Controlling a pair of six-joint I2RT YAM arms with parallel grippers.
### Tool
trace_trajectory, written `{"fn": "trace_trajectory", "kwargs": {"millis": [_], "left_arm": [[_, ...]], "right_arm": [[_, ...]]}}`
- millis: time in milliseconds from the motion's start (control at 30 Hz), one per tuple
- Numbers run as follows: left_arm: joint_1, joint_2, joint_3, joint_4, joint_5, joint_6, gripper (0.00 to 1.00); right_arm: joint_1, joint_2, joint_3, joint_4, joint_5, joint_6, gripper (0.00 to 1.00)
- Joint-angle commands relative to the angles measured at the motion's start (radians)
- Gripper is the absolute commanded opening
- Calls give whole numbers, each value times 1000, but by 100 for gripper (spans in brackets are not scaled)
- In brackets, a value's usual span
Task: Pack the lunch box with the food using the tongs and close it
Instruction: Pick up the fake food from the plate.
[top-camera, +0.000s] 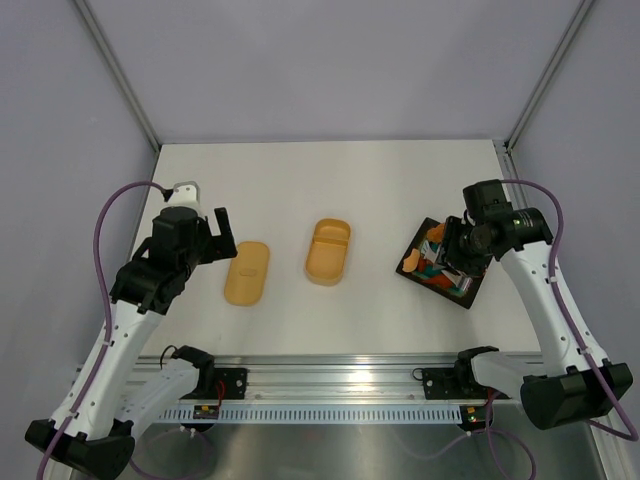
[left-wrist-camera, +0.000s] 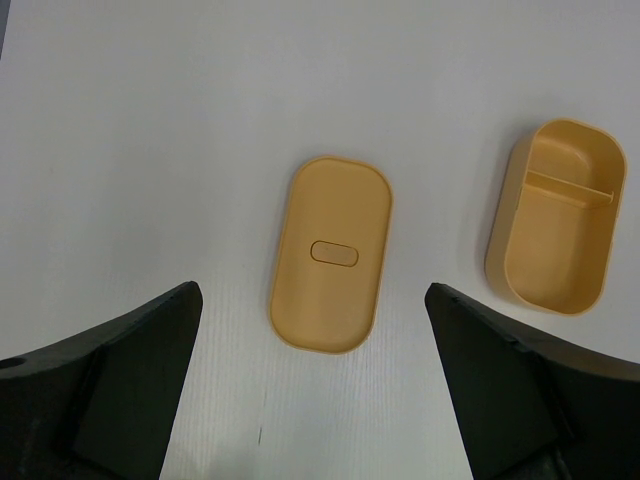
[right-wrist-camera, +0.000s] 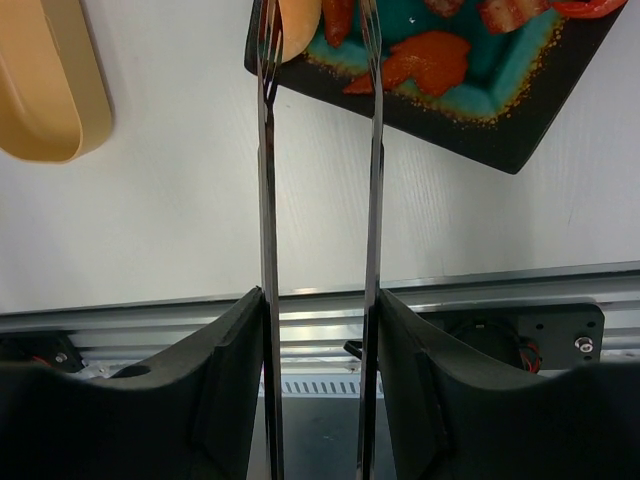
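The lunch box (top-camera: 328, 251) lies open mid-table with its divider showing (left-wrist-camera: 557, 230); one end of it shows in the right wrist view (right-wrist-camera: 50, 90). Its flat lid (top-camera: 247, 272) lies to the left. My left gripper (top-camera: 212, 232) hovers open over the lid (left-wrist-camera: 331, 253), its tips (left-wrist-camera: 313, 292) wide apart and holding nothing. My right gripper (top-camera: 462, 248) is part open on the tongs (right-wrist-camera: 268, 200), one finger pressing each arm (right-wrist-camera: 320, 295). The tong tips are spread over the tray's edge, beside a tan piece of the food (right-wrist-camera: 290, 25). More food (right-wrist-camera: 425, 60) lies on the tray.
The black square tray (top-camera: 445, 262) with a teal inside (right-wrist-camera: 470, 120) sits at the right, angled. The metal rail (top-camera: 330, 385) runs along the near edge. Grey walls enclose the white table (top-camera: 330, 180).
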Motion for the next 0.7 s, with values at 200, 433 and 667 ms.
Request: {"fn": "trace_trajectory", "kwargs": {"millis": [200,433,667], "left_arm": [[4,-13,7,26,2,-2,99],[2,-15,3,26,3,-6,99],[2,-16,-4,26,-1,-6,99]], "right_arm": [[5,32,-90,91,-10,0,52],[5,64,-129,154,-17,-3,51],[6,109,-144,217,-33,0,50]]}}
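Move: The right hand already holds the tongs, tips down. The fake food they point at, in the left part of the plate, lies about 8 cm ahead of that hand, 4 cm left and 18 cm below. From the hand, the plate's middle is 8 cm ahead and 3 cm right; the red fillet 3 cm ahead, 2 cm right; the lunch box 11 cm ahead, 27 cm left. From the left hand, that food lies some 48 cm right, 4 cm ahead, 23 cm below. Down goes the right hand, by about 5 cm, lowering the tongs towards the food in the plate's left part; in the later half it also eases nearly 2 cm forward as the sinking slows. The fingers keep the tongs about half open, their prongs spread, and the wrist hardly tilts. Whether the prongs touch the food can't be seen. ##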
